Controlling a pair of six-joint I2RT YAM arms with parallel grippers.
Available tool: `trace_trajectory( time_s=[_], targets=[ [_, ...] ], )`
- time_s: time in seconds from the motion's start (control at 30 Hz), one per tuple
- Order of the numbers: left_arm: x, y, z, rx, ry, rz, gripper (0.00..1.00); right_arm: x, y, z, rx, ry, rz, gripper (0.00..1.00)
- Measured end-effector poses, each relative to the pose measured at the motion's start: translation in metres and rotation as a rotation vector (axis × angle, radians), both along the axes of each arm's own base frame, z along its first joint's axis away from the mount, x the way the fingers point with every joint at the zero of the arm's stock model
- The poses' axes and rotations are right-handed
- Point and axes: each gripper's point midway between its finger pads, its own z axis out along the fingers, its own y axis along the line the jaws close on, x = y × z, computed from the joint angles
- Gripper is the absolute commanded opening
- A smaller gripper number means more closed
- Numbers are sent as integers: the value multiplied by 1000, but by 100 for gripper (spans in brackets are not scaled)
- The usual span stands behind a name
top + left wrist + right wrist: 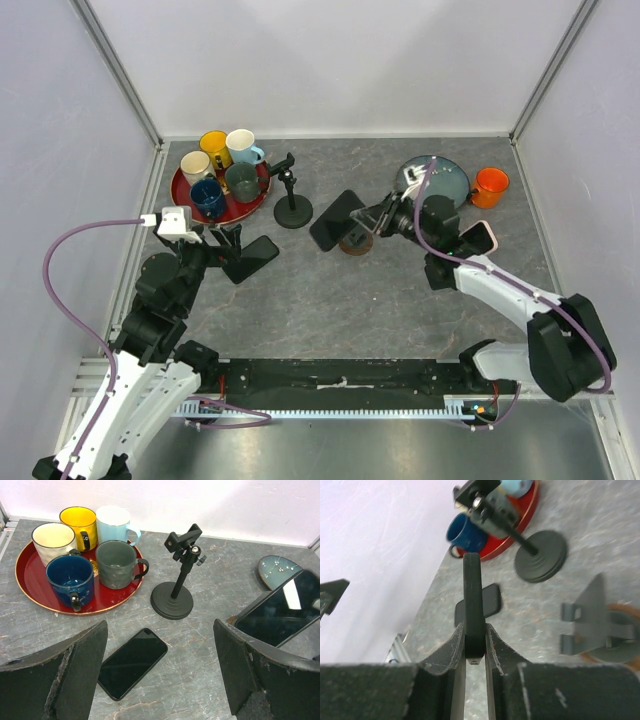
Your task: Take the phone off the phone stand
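My right gripper (378, 218) (474, 630) is shut on the lower edge of a black phone (335, 220) (472, 587). The phone is held edge-on and tilted, just up and left of the phone stand (357, 243) (592, 617), a grey holder with two hooks on a round brown base. In the right wrist view the phone is clear of the hooks. The same phone (285, 607) shows at the right edge of the left wrist view. My left gripper (228, 238) (160, 670) hangs open above a second black phone (255, 258) (132, 662) lying flat on the table.
A black clamp stand on a round base (292, 208) (174, 600) stands between the arms. A red tray (178, 190) (30, 587) with several mugs sits at the back left. A blue-grey plate (445, 180) and an orange mug (490, 187) are at the back right.
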Motion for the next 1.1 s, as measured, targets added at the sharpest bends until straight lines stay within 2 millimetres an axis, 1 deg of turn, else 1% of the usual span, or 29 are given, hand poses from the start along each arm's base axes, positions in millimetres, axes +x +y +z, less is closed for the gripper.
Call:
trace_trajectory(
  time_s=[0.1,0.23,0.33,0.43,0.53,0.8,1.0,1.1],
  targets=[
    [0,0,0,0,0,0,92,-16,25,-14,26,51,68,0],
    [0,0,0,0,0,0,92,-42,55,-43,46,140,147,0],
    [0,0,0,0,0,0,92,-58,69,-65,51,200,173,0],
    [0,0,-1,1,1,0,92,-70,80,-84,51,253,187,0],
    [0,0,-2,2,4,0,92,-77,89,-99,48,285,180,0],
    [0,0,-4,4,8,1,92,-86,121,-119,128,310,145,0],
    [0,0,-4,4,8,1,92,-102,141,-152,127,361,111,0],
    [0,0,-4,3,7,1,92,-103,153,-157,151,376,103,0]
  ],
)
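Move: The phone in the right gripper is already off the stand and bound for open table about 22 cm to the left of this hand, 10 cm back and 20 cm below it. The empty phone stand is some 8 cm ahead, 16 cm down. Another phone lies about 29 cm left and 1 cm ahead, 20 cm down; the black stand is 17 cm left, 17 cm ahead, 13 cm lower. From the idle left gripper the spot is about 9 cm right, 2 cm ahead, 24 cm down. Keep the right gripper pinched on the phone's edge and sweep it down, left and back together, about 15 cm lower and 15 cm across, away from the empty stand towards the bare table on the near side of the other phone. Tip the fingers down some 20 degrees on the way, so the phone comes round flatter, and don't open them. ##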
